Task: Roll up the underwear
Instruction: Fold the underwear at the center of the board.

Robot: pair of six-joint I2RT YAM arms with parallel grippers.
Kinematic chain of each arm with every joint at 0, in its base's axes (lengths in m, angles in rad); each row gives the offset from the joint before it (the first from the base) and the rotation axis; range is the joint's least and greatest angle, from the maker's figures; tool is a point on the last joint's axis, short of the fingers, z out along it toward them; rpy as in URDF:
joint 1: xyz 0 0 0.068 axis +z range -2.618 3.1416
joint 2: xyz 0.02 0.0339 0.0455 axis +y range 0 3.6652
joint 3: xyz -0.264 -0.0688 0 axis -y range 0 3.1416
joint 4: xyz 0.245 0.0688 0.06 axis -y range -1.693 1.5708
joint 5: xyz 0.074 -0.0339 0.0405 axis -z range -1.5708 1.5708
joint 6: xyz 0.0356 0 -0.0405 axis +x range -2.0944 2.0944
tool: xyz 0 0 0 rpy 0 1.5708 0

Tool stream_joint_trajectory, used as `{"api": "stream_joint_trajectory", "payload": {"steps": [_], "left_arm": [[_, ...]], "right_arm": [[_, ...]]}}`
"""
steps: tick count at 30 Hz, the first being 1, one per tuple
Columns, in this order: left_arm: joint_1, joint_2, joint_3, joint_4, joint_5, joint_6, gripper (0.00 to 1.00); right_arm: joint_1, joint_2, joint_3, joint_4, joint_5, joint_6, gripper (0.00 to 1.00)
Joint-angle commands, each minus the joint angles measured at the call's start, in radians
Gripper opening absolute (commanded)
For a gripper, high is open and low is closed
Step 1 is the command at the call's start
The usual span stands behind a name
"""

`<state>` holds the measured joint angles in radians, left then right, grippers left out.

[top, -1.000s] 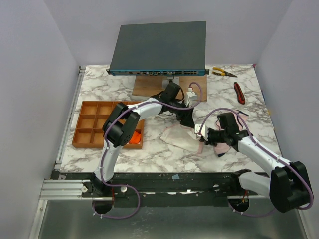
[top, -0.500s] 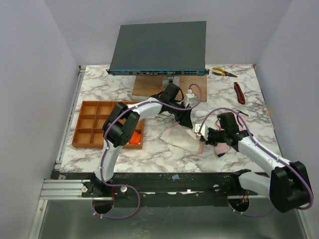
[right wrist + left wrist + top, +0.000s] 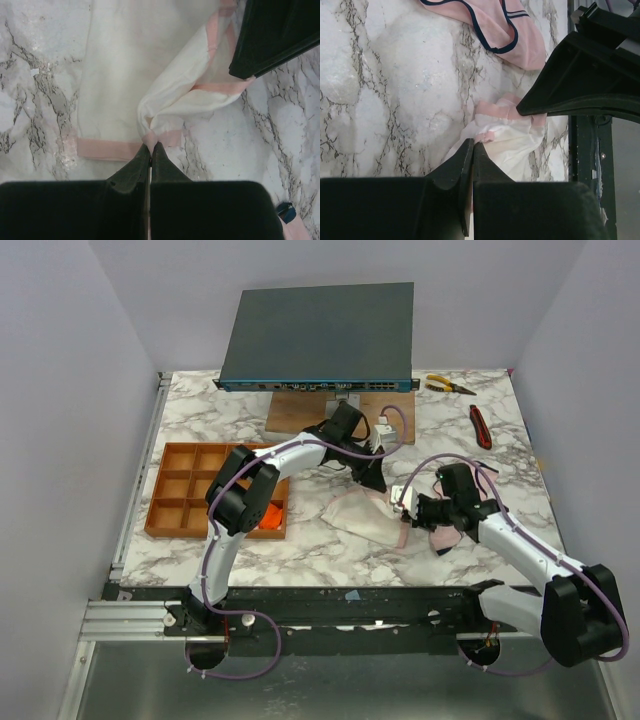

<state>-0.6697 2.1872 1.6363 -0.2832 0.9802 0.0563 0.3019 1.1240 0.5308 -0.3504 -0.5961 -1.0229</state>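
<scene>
A cream underwear (image 3: 360, 518) with pale pink bands lies crumpled on the marble table between the two arms. My left gripper (image 3: 378, 480) is at its far edge. In the left wrist view that gripper (image 3: 473, 144) is shut, pinching the pink band of the cream underwear (image 3: 515, 145). My right gripper (image 3: 403, 512) holds the cloth's right side; its jaws (image 3: 150, 146) are shut on the pink band, and the cream underwear (image 3: 130, 65) bunches up from there. A pale pink underwear (image 3: 495, 20) with dark edging lies partly under the right arm (image 3: 438, 540).
The orange-brown compartment tray (image 3: 180, 490) stands at the left with an orange cloth (image 3: 272, 518) in its near right cell. A dark flat switch box (image 3: 315, 335) on a wooden board (image 3: 300, 412) fills the back. Yellow pliers (image 3: 448, 385) and a red-handled tool (image 3: 480, 426) lie at the back right.
My left gripper has closed from open onto the far edge of the cream underwear. The right gripper has stayed shut on the cloth and barely moved.
</scene>
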Motion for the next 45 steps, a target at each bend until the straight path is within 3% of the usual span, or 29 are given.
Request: {"api": "stream_joint_trajectory", "payload": {"steps": [1,20,29,45], "left_arm": [[-0.002,0.002,0.012,-0.054,0.016,0.054,0.01],[-0.002,-0.074,-0.025,-0.146,0.015,0.165,0.0],[-0.002,-0.121,-0.037,-0.251,-0.001,0.286,0.0],[-0.012,-0.185,-0.17,-0.238,-0.079,0.343,0.0]], "right_arm": [[0.006,-0.009,0.041,-0.034,-0.005,0.029,0.01],[0.006,-0.036,0.028,-0.143,-0.016,0.02,0.01],[0.01,-0.035,0.033,-0.149,-0.023,0.018,0.01],[0.05,-0.045,0.044,-0.186,-0.014,0.047,0.01]]}}
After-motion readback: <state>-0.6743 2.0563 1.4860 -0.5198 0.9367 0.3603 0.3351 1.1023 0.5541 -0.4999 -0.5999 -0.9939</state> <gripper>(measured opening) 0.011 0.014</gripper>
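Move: The left hand already pinches the white underwear's pink hem; the underwear's middle lies about 6 cm back, 3 cm left and 4 cm below. From that hand, the pink cloth is some 19 cm right and 4 cm back, the orange cloth about 27 cm left and 6 cm back. The right hand, also pinching the hem, has the underwear's middle about 9 cm left, 2 cm ahead and slightly below. Left hand draws its pinched hem about 6 cm left-back over the underwear; right, still gripping, eases back 3 cm. ##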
